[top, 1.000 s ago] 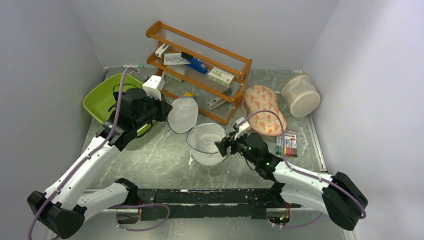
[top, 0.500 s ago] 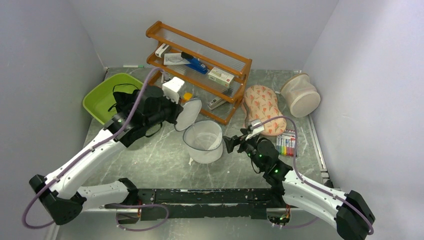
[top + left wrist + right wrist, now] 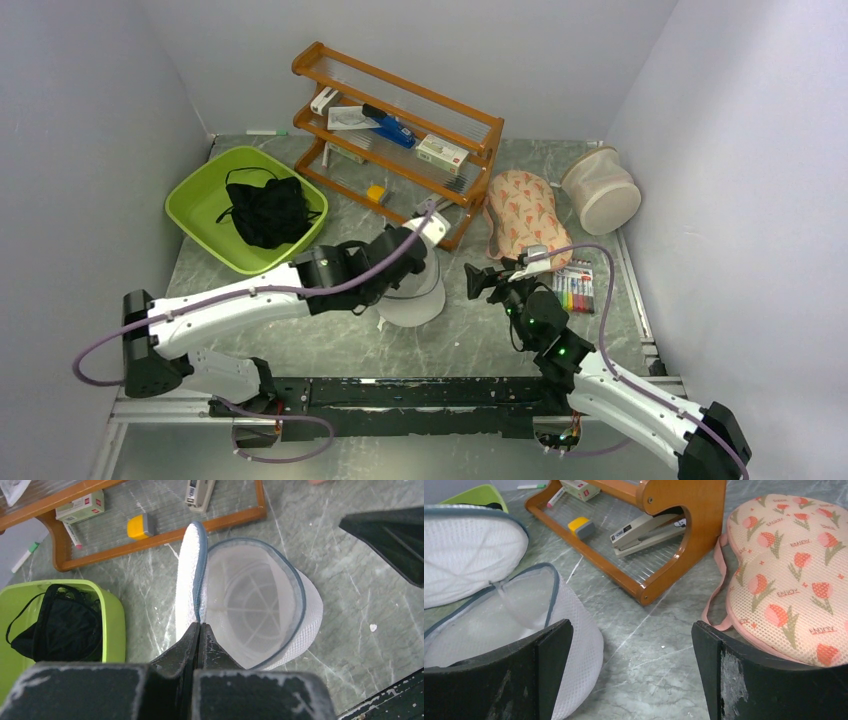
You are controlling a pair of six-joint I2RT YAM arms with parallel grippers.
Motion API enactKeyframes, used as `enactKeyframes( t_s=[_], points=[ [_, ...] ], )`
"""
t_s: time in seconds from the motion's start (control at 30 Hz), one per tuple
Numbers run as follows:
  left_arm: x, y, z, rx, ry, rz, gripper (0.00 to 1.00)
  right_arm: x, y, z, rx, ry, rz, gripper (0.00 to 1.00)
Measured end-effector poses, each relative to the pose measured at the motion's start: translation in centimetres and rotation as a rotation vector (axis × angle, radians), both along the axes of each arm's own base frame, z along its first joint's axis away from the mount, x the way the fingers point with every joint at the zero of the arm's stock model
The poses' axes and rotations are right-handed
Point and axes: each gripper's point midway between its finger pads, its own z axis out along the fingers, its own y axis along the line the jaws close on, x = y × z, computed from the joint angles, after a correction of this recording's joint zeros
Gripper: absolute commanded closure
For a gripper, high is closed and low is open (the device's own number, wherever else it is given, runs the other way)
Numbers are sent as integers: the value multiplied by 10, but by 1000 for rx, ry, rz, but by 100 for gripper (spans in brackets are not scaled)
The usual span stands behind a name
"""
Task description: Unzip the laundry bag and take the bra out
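Note:
The white mesh laundry bag (image 3: 260, 605) stands unzipped mid-table, its inside bare and its disc lid (image 3: 187, 570) raised on edge. My left gripper (image 3: 200, 626) is shut, its tips pinching the blue zip edge on the lid's free side. From above, the left arm covers most of the laundry bag (image 3: 415, 303). The black bra (image 3: 268, 212) lies in the green basin (image 3: 200, 190) at the back left, also in the left wrist view as the bra (image 3: 60, 630). My right gripper (image 3: 631, 635) hangs open just right of the bag (image 3: 574, 630), holding nothing.
A wooden rack (image 3: 400, 130) with small items stands behind the bag, a stapler (image 3: 644, 530) on its lowest shelf. The orange-patterned pouch (image 3: 525, 215) lies right of the right gripper (image 3: 478, 282). A beige mesh cylinder (image 3: 600, 190) and markers (image 3: 572, 290) are further right.
My left arm swung right from beside the green basin to over the bag, bringing the lid with it. The right gripper drew back rightward from the bag's rim.

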Motion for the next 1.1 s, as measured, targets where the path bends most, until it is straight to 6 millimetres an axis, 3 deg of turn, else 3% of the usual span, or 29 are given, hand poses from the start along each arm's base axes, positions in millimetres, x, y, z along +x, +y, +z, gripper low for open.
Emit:
enactKeyframes(
  t_s=[0.13, 0.33, 0.7, 0.87, 1.1],
  points=[
    [-11, -16, -20, 71, 12, -36, 93, 1, -4, -2, -4, 8, -23, 11],
    [-27, -45, -67, 139, 103, -105, 93, 2, -7, -2, 0, 8, -38, 11],
    [-49, -79, -132, 63, 234, -197, 93, 2, -13, 0, 17, 5, -73, 12],
    [-52, -76, -161, 53, 288, -201, 93, 2, -15, 0, 19, 8, -82, 12],
    [-32, -60, -185, 2, 345, -154, 88, 2, -16, -2, 13, 14, -88, 12]
  ],
)
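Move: The left hand holds the edge of the laundry bag's raised lid; the open bag's middle lies about 18 cm below it, some 3 cm to its right and 1 cm nearer the base. Beyond it, the yellow block on the shelf is roughly 18 cm ahead and 5 cm left, 22 cm below; the bra, already in the green tub, is 14 cm ahead and 25 cm left, 22 cm below. From the empty right hand, the bag is about 13 cm left, 4 cm back and 9 cm below. Keeping its pinch on the lid's zip edge, the left hand swings the lid down over the open bag, sinking some 18 cm while first travelling about 8 cm to the right and 5 cm back, towards the bag's near right rim. Over the last stretch it still sinks but curls about 2 cm forward and back to the left, the fingers tipping some 20 degrees further down and the hand turning slightly clockwise. ##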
